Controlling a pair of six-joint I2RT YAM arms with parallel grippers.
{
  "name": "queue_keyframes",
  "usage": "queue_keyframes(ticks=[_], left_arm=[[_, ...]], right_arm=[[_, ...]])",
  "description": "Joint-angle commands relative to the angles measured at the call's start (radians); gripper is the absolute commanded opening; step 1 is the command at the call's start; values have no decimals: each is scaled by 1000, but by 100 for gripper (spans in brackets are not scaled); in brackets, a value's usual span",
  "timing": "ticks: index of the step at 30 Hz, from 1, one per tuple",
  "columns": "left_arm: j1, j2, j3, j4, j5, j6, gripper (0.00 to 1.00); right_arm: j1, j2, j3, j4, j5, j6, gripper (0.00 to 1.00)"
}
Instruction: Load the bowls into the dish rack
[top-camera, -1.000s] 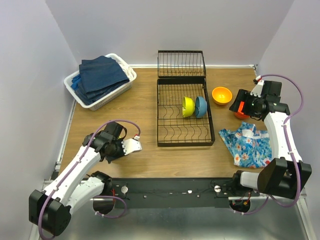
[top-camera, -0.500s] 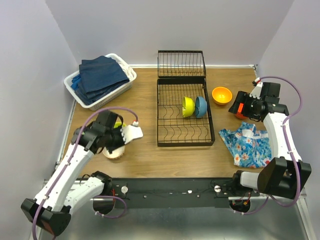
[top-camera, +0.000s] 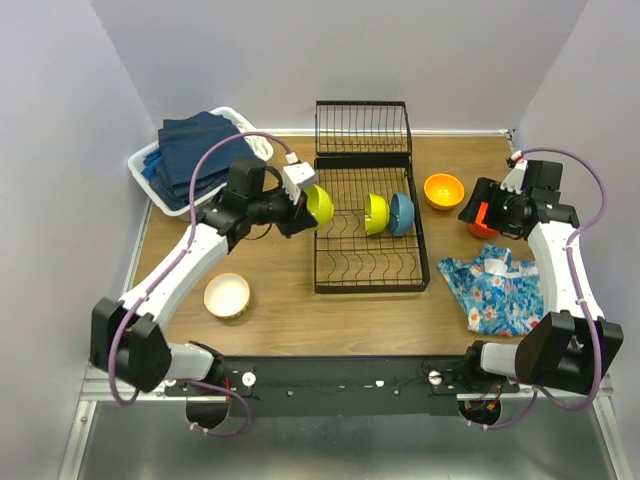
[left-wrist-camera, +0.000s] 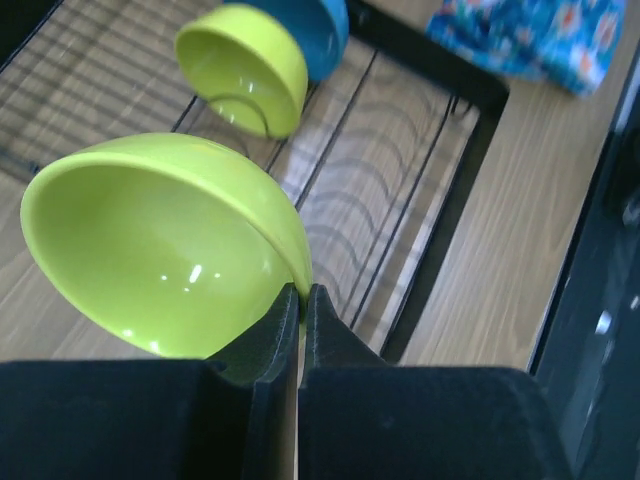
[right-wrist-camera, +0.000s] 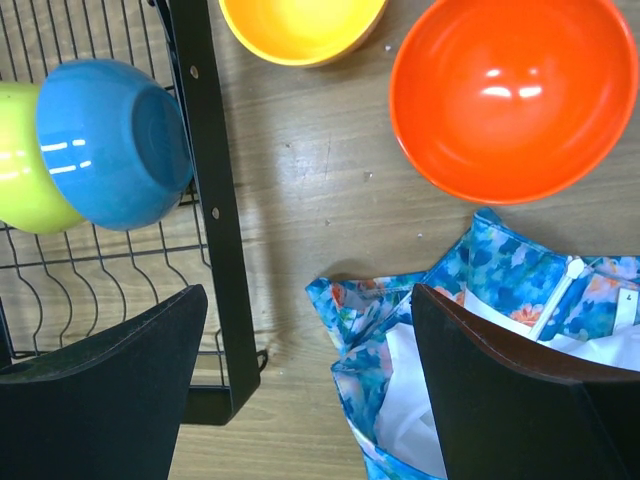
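Note:
My left gripper (top-camera: 304, 203) (left-wrist-camera: 302, 292) is shut on the rim of a lime-yellow bowl (top-camera: 320, 204) (left-wrist-camera: 160, 245), which it holds tilted in the air at the left edge of the black wire dish rack (top-camera: 370, 287) (left-wrist-camera: 470, 150). A second lime-yellow bowl (top-camera: 375, 213) (left-wrist-camera: 245, 65) and a blue bowl (top-camera: 402, 212) (right-wrist-camera: 110, 140) stand on edge in the rack. An orange-yellow bowl (top-camera: 444, 190) (right-wrist-camera: 300, 25) and a red-orange bowl (right-wrist-camera: 515, 95) sit right of the rack. A white bowl (top-camera: 227, 295) rests at the front left. My right gripper (top-camera: 480, 215) (right-wrist-camera: 310, 375) hovers open and holds nothing.
A floral blue cloth (top-camera: 500, 290) (right-wrist-camera: 480, 330) lies crumpled at the right, partly under my right gripper. A white basket (top-camera: 245, 182) of navy towels stands at the back left. The rack's smaller wire section (top-camera: 362, 126) stands at the back.
My left arm lifted the lime-yellow bowl from the front left and swung it up to the rack's left edge, uncovering the white bowl. The right arm has stayed put.

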Motion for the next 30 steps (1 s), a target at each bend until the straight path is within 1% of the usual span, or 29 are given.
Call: queue_keyframes(ticks=[1, 3, 4, 7, 8, 11, 14, 16, 18, 21, 30], left_arm=[[3, 102, -52, 594, 161, -425, 0], [4, 171, -63, 707, 187, -531, 0], [6, 197, -66, 818, 200, -660, 0], [11, 297, -106, 1015, 221, -860, 0], [11, 319, -120, 1161, 215, -978, 0], [12, 398, -149, 1307, 194, -1084, 0], [15, 467, -140, 1333, 189, -1100, 0], [18, 523, -140, 1371, 186, -1151, 0], [20, 578, -129, 1449, 190, -1203, 0], [20, 656, -85, 1490, 200, -1238, 0], [20, 794, -28, 1579, 238, -1332, 0]], right_arm=[[-7, -9, 31, -2, 30, 1, 91], [-7, -16, 20, -2, 40, -1, 91], [-7, -19, 17, -2, 41, -1, 91], [-7, -19, 0, -3, 50, -5, 91], [-7, -19, 0, -5, 53, -7, 91], [-7, -12, 2, -8, 66, -15, 91], [-7, 2, 16, -17, 72, -25, 91], [-7, 10, 23, -21, 77, -33, 91], [-7, 22, 29, -23, 83, -39, 91], [-7, 34, 31, -23, 92, -42, 91], [-7, 94, 71, -28, 100, -53, 91]])
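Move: The left hand grips a lime bowl by its rim just left of the dish rack. Its slot in the rack is about 11 cm ahead, 13 cm to the right and 12 cm below. The racked green bowl stands some 4 cm farther right of that slot, and the blue bowl about 10 cm right of it, both level with it. From the right hand the slot lies roughly 28 cm left, 2 cm ahead and 8 cm lower. Left hand carries the gripped bowl 10 cm forward-right, sinking 7 cm beside the green bowl, fingers swinging level. ##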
